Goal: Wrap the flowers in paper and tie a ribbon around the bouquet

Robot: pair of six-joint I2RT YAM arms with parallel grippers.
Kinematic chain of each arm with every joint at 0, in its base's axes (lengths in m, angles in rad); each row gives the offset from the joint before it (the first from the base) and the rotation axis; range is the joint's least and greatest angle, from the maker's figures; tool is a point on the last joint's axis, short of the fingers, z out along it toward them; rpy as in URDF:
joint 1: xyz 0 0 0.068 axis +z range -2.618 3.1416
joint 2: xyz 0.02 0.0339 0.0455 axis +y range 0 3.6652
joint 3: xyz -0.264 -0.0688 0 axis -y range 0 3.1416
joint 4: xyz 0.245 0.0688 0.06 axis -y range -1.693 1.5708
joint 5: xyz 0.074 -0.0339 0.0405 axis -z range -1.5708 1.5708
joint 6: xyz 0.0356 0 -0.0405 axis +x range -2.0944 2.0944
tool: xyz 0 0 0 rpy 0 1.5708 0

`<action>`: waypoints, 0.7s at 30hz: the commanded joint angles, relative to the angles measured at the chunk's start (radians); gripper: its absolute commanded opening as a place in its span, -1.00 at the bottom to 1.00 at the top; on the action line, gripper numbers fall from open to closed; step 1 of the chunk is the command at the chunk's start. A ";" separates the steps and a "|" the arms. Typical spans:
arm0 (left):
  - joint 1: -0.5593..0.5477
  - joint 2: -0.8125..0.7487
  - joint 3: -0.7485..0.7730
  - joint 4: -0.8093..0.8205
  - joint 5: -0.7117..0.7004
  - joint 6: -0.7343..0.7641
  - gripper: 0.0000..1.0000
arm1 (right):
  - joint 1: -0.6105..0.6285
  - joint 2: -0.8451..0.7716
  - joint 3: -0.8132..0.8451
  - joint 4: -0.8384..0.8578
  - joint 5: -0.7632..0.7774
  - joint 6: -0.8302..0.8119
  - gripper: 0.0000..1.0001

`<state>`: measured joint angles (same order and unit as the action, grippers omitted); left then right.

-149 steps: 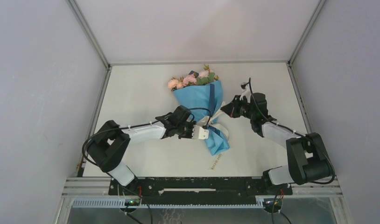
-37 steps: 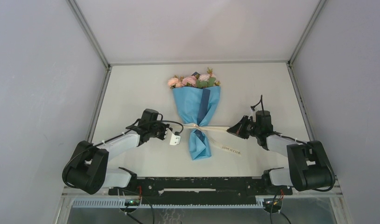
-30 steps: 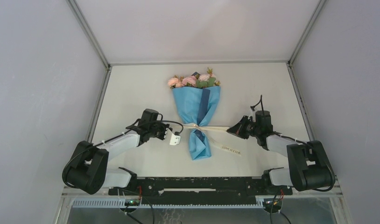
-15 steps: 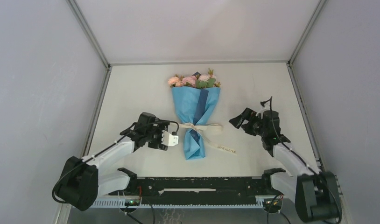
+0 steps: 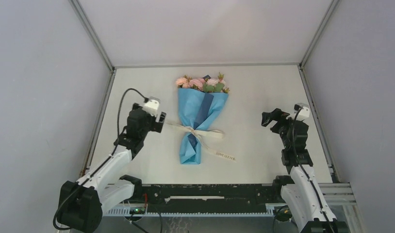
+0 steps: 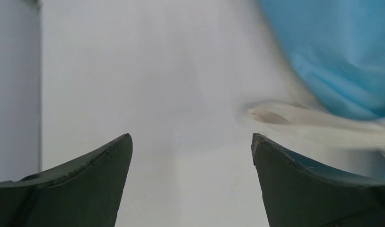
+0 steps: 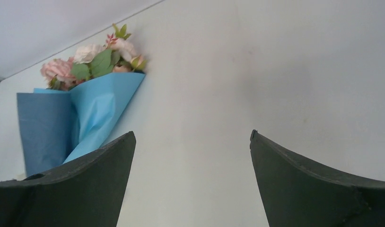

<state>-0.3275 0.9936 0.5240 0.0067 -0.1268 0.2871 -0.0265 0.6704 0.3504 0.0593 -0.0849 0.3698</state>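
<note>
The bouquet lies flat mid-table, pink flowers at its far end above light-blue paper with a darker blue strip. A cream ribbon is tied round the narrow neck, its lettered tail trailing off to the right. My left gripper hangs open just left of the ribbon's free end, raised off the table. In the left wrist view the gripper holds nothing; ribbon and paper lie to its right. My right gripper is open and empty, well right of the bouquet. From the right wrist, the flowers and paper sit left of the gripper.
The white table is walled by grey panels on three sides, with metal frame posts at the back corners. Both arm bases sit on the black rail along the near edge.
Both grippers have opened, let go of the ribbon ends and pulled up and away from the bouquet. The knot stays tied, and the bouquet has shifted slightly left.
</note>
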 commanded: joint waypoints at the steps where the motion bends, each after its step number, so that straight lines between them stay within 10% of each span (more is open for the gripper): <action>1: 0.135 -0.031 -0.062 0.140 -0.211 -0.292 0.99 | -0.003 -0.026 -0.043 0.080 0.136 -0.062 0.99; 21: 0.355 -0.213 -0.348 0.410 -0.116 -0.329 0.99 | -0.003 -0.037 -0.123 0.156 0.192 -0.082 0.99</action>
<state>-0.0101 0.8154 0.2077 0.3195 -0.2768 -0.0124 -0.0265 0.6319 0.2241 0.1535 0.0830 0.3111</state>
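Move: Both hands are empty and open. The ribbon knot on the bouquet lies about 17 cm right of the left hand, 2 cm back and 11 cm below; the ribbon's left end is nearer, some 7 cm to the right and level with that hand. The flowers lie about 18 cm ahead and 20 cm right of it. From the right hand the knot is roughly 29 cm left, level fore-and-aft, and 14 cm down. Swing the open left gripper about 12 cm to the left, away from the tied bouquet and the ribbon's left end, quickly at first and then easing off as it sinks and draws back a little; turn the hand some 30 degrees counter-clockwise on the way. Ease the open right gripper right and down, about 3 cm each, turning slightly clockwise, also away from the bouquet. Touch nothing. ##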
